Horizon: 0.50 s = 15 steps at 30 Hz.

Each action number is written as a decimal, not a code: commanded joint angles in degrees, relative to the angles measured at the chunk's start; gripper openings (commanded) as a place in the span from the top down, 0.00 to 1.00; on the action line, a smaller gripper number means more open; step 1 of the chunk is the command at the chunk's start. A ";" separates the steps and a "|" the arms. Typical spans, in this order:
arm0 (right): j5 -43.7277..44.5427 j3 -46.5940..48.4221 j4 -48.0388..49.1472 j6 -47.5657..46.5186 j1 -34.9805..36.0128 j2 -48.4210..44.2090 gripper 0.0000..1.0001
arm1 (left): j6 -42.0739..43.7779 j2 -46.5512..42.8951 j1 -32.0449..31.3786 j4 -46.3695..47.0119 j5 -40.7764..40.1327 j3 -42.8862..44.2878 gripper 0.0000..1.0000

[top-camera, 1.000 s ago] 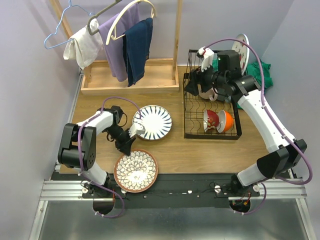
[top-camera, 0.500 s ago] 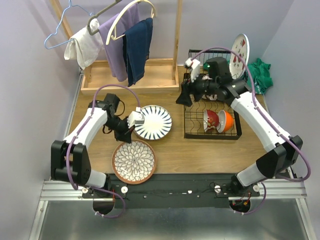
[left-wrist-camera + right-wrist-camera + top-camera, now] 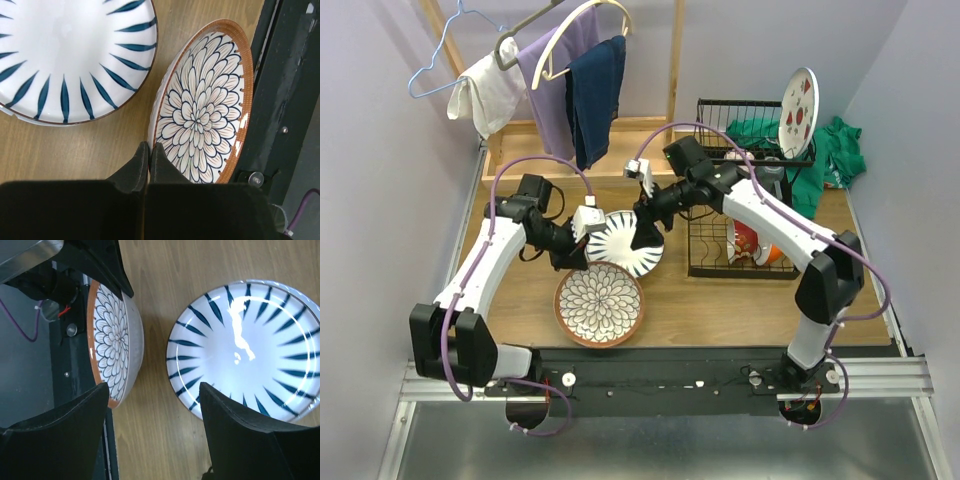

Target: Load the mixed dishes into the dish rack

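The white plate with dark-blue stripes lies flat on the wooden table. My right gripper hovers open over its right part; in the right wrist view the plate lies under the right finger. My left gripper is shut on the rim of a flower-patterned, orange-rimmed plate, which is tilted; its grip shows in the left wrist view. The black wire dish rack holds the red and orange bowls below and the red-fruit plate upright on top. The purple mug is not discernible.
A wooden clothes stand with hanging garments stands at the back left. A green cloth lies behind the rack. A black rail runs along the table's near edge, just beyond the flower plate.
My right arm swung left from the rack to above the striped plate. My left gripper closed on the flower plate's rim and drew it away from the near edge, tilting it.
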 commanded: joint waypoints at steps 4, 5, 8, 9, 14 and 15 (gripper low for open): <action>-7.96 5.80 -4.62 -5.81 2.68 7.25 0.20 | -6.22 -3.93 0.24 2.45 7.78 1.70 1.00; -8.40 5.89 -4.80 -5.81 2.85 7.77 0.20 | -7.09 -4.63 0.33 2.98 8.22 1.52 1.00; -8.84 6.77 -5.84 -6.68 3.03 9.36 0.20 | -9.20 -5.69 0.94 4.83 9.01 1.26 1.00; -8.93 7.03 -6.29 -7.12 3.29 10.06 0.20 | -9.47 -5.69 1.12 5.44 9.01 1.43 1.00; -9.72 8.61 -7.43 -8.01 3.47 11.47 0.19 | -11.93 -5.08 2.18 6.41 11.29 3.19 1.00; -9.11 8.53 -7.43 -7.92 3.64 11.47 0.19 | -13.07 -4.90 2.52 7.02 12.25 3.71 1.00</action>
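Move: My left hand already holds the flower plate by its rim; the plate's middle is about 5 cm back, 4 cm to the right and 6 below that hand. From my open right hand, the plate lies some 10 cm left, 8 back and 12 below. On the table, the striped plate is about 7 cm ahead, 4 left and 18 below the right hand; the red bowl is 22 right, 8 ahead and 16 below. I bring my right hand down about 4 cm and left about 3, drawing it back a little, towards the far right rim of the tilted flower plate, swinging the wrist some 10 degrees counter-clockwise with the fingers kept wide open. Meanwhile my left hand keeps its pinch on the rim and lifts the plate about 3 cm to meet it. ##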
